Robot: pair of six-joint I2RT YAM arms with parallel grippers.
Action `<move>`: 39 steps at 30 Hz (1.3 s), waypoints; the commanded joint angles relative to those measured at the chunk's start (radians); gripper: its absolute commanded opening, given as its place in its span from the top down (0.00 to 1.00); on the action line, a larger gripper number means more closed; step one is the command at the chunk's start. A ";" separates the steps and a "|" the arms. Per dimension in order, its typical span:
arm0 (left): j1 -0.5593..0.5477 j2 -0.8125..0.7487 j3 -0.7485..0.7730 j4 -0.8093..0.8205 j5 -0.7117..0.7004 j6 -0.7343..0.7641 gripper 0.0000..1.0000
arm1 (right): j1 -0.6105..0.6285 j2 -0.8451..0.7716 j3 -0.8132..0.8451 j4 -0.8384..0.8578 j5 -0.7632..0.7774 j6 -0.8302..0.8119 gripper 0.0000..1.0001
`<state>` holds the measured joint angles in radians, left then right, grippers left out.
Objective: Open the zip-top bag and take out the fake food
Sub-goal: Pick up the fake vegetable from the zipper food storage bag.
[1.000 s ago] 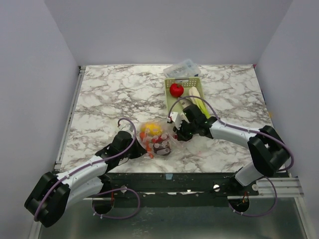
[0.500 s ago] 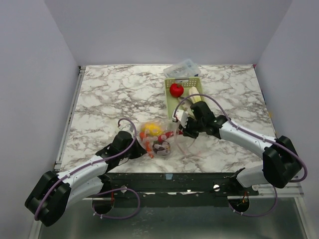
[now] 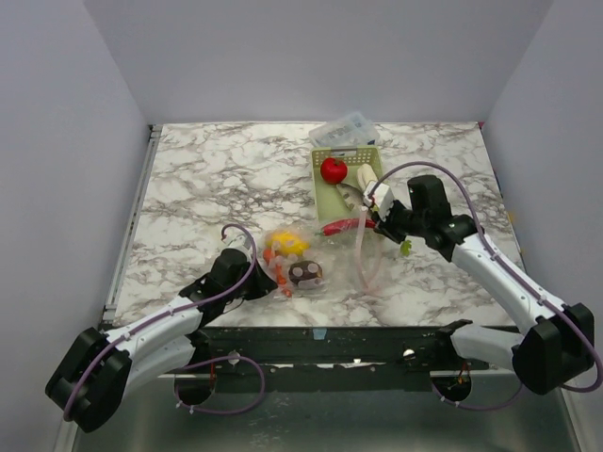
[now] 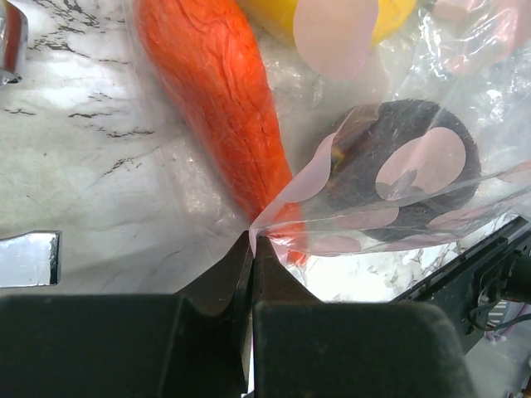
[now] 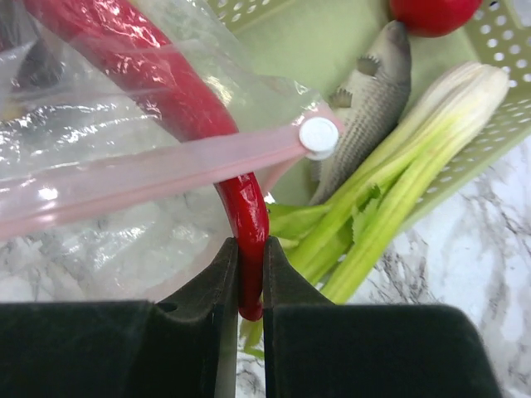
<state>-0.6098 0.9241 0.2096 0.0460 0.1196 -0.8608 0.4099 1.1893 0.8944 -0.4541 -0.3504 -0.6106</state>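
Note:
The clear zip-top bag (image 3: 325,264) lies near the front middle of the table, its pinkish zip strip (image 5: 149,170) open. Inside it are a yellow lemon (image 3: 285,245), an orange carrot (image 4: 216,91) and a dark purple beet (image 4: 398,178). My left gripper (image 4: 251,240) is shut on the bag's corner near the carrot tip. My right gripper (image 5: 250,278) is shut on the red chili (image 5: 178,104), held half out of the bag's mouth beside the basket. In the top view the chili (image 3: 341,226) points left from my right gripper (image 3: 374,218).
A pale green slotted basket (image 3: 325,193) behind the bag holds a red round fruit (image 3: 333,170), a pale green leek (image 5: 415,157) and a grey toy fish (image 5: 369,104). A clear rigid box (image 3: 345,130) stands behind the basket.
My right gripper has moved back and to the right, drawing the red chili out of the bag toward the basket. The bag has stretched open rightward. The left gripper keeps holding the bag's corner.

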 commanded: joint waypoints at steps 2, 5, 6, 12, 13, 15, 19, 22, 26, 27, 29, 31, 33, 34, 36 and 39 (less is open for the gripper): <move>0.007 -0.015 -0.021 0.033 -0.024 0.009 1.00 | -0.027 -0.079 -0.028 -0.035 0.076 -0.062 0.95; 0.007 -0.023 -0.021 0.036 -0.024 0.008 1.00 | -0.030 -0.098 -0.028 -0.070 0.097 -0.097 0.95; 0.007 -0.024 -0.021 0.035 -0.026 0.008 1.00 | -0.029 -0.100 -0.026 -0.084 0.102 -0.106 0.95; 0.012 -0.039 -0.027 0.037 -0.029 0.007 1.00 | -0.041 -0.145 -0.042 -0.122 0.171 -0.130 0.96; 0.012 -0.044 -0.032 0.037 -0.031 0.007 1.00 | -0.048 -0.157 -0.047 -0.127 0.180 -0.134 0.96; 0.012 -0.050 -0.037 0.037 -0.032 0.008 1.00 | -0.057 -0.187 -0.058 -0.146 0.185 -0.143 0.96; 0.013 -0.065 -0.050 0.037 -0.034 0.010 1.00 | -0.083 -0.237 -0.062 -0.203 0.156 -0.148 0.96; 0.015 -0.074 -0.054 0.036 -0.037 0.012 1.00 | -0.104 -0.266 -0.071 -0.231 0.163 -0.152 0.96; 0.017 -0.087 -0.058 0.034 -0.041 0.015 1.00 | -0.129 -0.325 -0.104 -0.258 0.198 -0.155 0.97; 0.018 -0.088 -0.059 0.035 -0.043 0.017 1.00 | -0.135 -0.338 -0.115 -0.265 0.198 -0.155 0.97; 0.019 -0.087 -0.059 0.037 -0.044 0.021 1.00 | -0.147 -0.365 -0.136 -0.274 0.194 -0.148 0.97; 0.019 -0.082 -0.059 0.042 -0.043 0.025 1.00 | -0.168 -0.399 -0.153 -0.277 0.185 -0.130 0.97; 0.019 -0.079 -0.061 0.050 -0.043 0.028 1.00 | -0.199 -0.431 -0.165 -0.280 0.165 -0.110 0.98; 0.021 -0.077 -0.062 0.055 -0.041 0.028 1.00 | -0.215 -0.442 -0.168 -0.280 0.151 -0.100 0.97; 0.021 -0.076 -0.064 0.066 -0.041 0.030 1.00 | -0.249 -0.460 -0.170 -0.279 0.134 -0.078 0.97; 0.023 -0.079 -0.061 0.065 -0.040 0.038 1.00 | -0.289 -0.473 -0.170 -0.270 0.118 -0.053 0.98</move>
<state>-0.5957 0.8474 0.1589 0.0788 0.1036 -0.8490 0.1635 0.7376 0.7311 -0.7105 -0.1967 -0.7147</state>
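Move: With the red chili already pinched by one end in my right hand, the basket's middle lies about 17 cm ahead, 8 cm to the left and 11 cm below. The bag's zip mouth, where the chili passes through, is some 4 cm left, 2 cm back and 9 cm below; the celery's middle is roughly 9 cm ahead, 1 cm right and 10 cm down. From my left hand the basket is about 27 cm ahead, 21 cm right, near level. I draw the chili out through the bag's mouth with my right hand, about 12 cm to the right, swinging back some 5 cm as well, mostly in the second half. The wrist turns clockwise by roughly 15 degrees and my fingers keep their pinch on the end, while my left hand stays put, still holding the bag's corner. ##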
